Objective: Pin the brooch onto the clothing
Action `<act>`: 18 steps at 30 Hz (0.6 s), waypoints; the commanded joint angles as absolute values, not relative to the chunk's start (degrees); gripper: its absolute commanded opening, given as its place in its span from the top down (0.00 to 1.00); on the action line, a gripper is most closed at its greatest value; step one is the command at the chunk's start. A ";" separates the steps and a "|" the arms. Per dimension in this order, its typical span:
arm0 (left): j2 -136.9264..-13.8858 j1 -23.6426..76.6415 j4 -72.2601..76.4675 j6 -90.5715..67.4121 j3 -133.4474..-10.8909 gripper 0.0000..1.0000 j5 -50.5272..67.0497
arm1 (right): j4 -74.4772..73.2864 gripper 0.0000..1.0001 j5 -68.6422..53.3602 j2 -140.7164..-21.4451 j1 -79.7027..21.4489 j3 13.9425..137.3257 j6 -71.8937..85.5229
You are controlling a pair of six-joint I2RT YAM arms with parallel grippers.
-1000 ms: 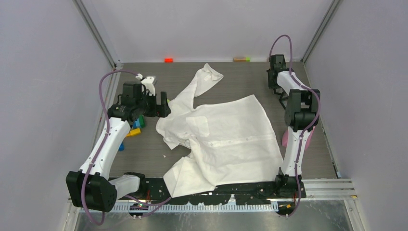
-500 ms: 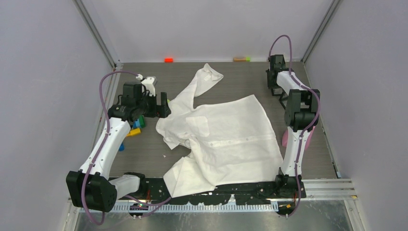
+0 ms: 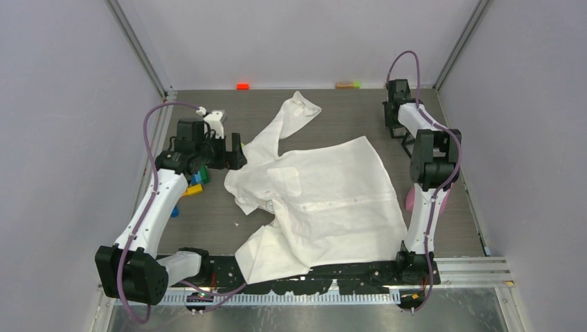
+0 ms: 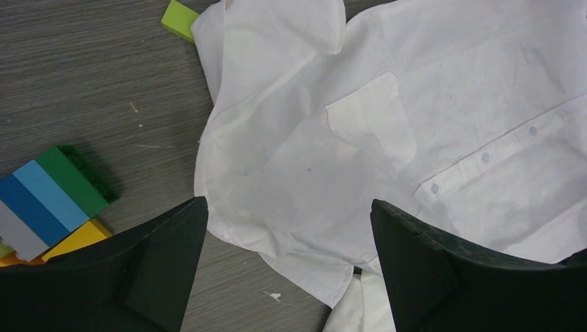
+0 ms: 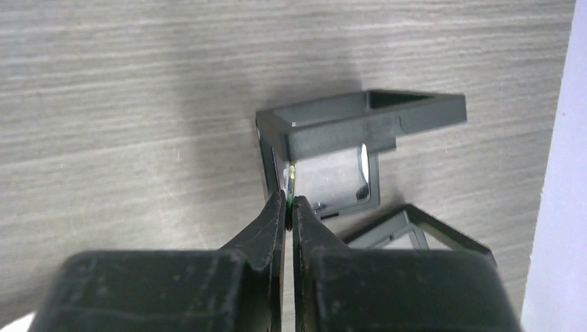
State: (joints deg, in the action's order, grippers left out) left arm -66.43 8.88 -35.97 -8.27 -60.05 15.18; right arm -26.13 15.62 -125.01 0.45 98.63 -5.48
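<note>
The clothing, a white long-sleeved shirt (image 3: pixel 332 197), lies spread and rumpled mid-table, its square chest pocket (image 4: pixel 374 114) facing up. My left gripper (image 4: pixel 287 228) hangs open high above the shirt's left edge near the pocket, holding nothing; it also shows in the top view (image 3: pixel 235 151). At the far right my right gripper (image 5: pixel 289 203) points down at a small grey frame stand (image 5: pixel 360 121). Its fingertips are pressed together on a thin piece seen edge-on with a greenish rim, the brooch (image 5: pixel 291 181), which leans against the stand. The top view shows that gripper (image 3: pixel 398 130) only from behind.
Stacked coloured bricks (image 4: pixel 52 200) lie left of the shirt, with a lime brick (image 4: pixel 178 19) by its sleeve. A second grey frame (image 5: pixel 422 238) lies beside the stand. A red block (image 3: pixel 242 86) and a tan-green block (image 3: pixel 348 84) sit at the back wall. A pink item (image 3: pixel 410 200) lies behind the right arm.
My right gripper's jaws have closed onto the thin piece at the stand. The left arm and the shirt have not moved.
</note>
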 commanded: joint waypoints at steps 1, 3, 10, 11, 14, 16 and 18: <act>-65.20 8.61 -33.64 -7.38 -59.44 0.10 20.49 | -25.42 0.99 17.80 -113.89 -1.93 95.87 -3.87; -65.12 8.90 -32.67 -7.47 -59.33 0.12 23.14 | -26.37 1.00 17.77 -109.43 -3.25 93.37 -2.62; -66.37 16.50 -32.52 -6.37 -63.16 0.14 27.19 | -26.89 0.99 -0.41 -88.09 -7.30 78.87 6.04; -66.78 17.87 -32.86 -5.95 -64.69 0.14 27.88 | -25.71 1.00 -3.67 -86.01 -7.73 75.94 7.02; -67.87 20.36 -32.05 -7.01 -67.47 0.14 35.53 | -22.90 0.99 -21.15 -77.98 -8.95 71.36 10.57; -68.80 20.75 -29.26 -9.94 -68.02 0.14 43.99 | -21.29 0.99 -28.66 -74.64 -10.44 69.23 12.14; -69.05 21.27 -23.28 -14.50 -67.03 0.15 50.54 | -19.56 0.99 -34.61 -72.11 -12.05 67.73 14.61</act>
State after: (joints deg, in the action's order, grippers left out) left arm -68.47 20.71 -32.69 -8.60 -65.69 35.24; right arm -24.60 -14.76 -75.77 -9.87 70.63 8.27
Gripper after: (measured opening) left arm 0.857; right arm 0.076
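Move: The right hand already pinches the brooch close above the open black case, whose middle is about 2 cm right, 1 cm farther out and 4 cm below. The second case lies about 6 cm right and 6 cm back. The clothing's chest pocket is some 44 cm left and 21 cm back of this hand. From the empty left hand, it is about 15 cm right, 1 cm ahead and 19 cm below; the green block sits 14 cm left and 3 cm ahead. Keeping its pinch on the brooch, the right hand lifts off from the open case, rising nearly 20 cm while swinging left about 17 cm and back about 15 cm towards the clothing, its fingers turning counter-clockwise and tipping up. The left hand, fingers still wide open, sweeps right some 11 cm over the clothing and then rises too, turning clockwise roughly 25 degrees. ##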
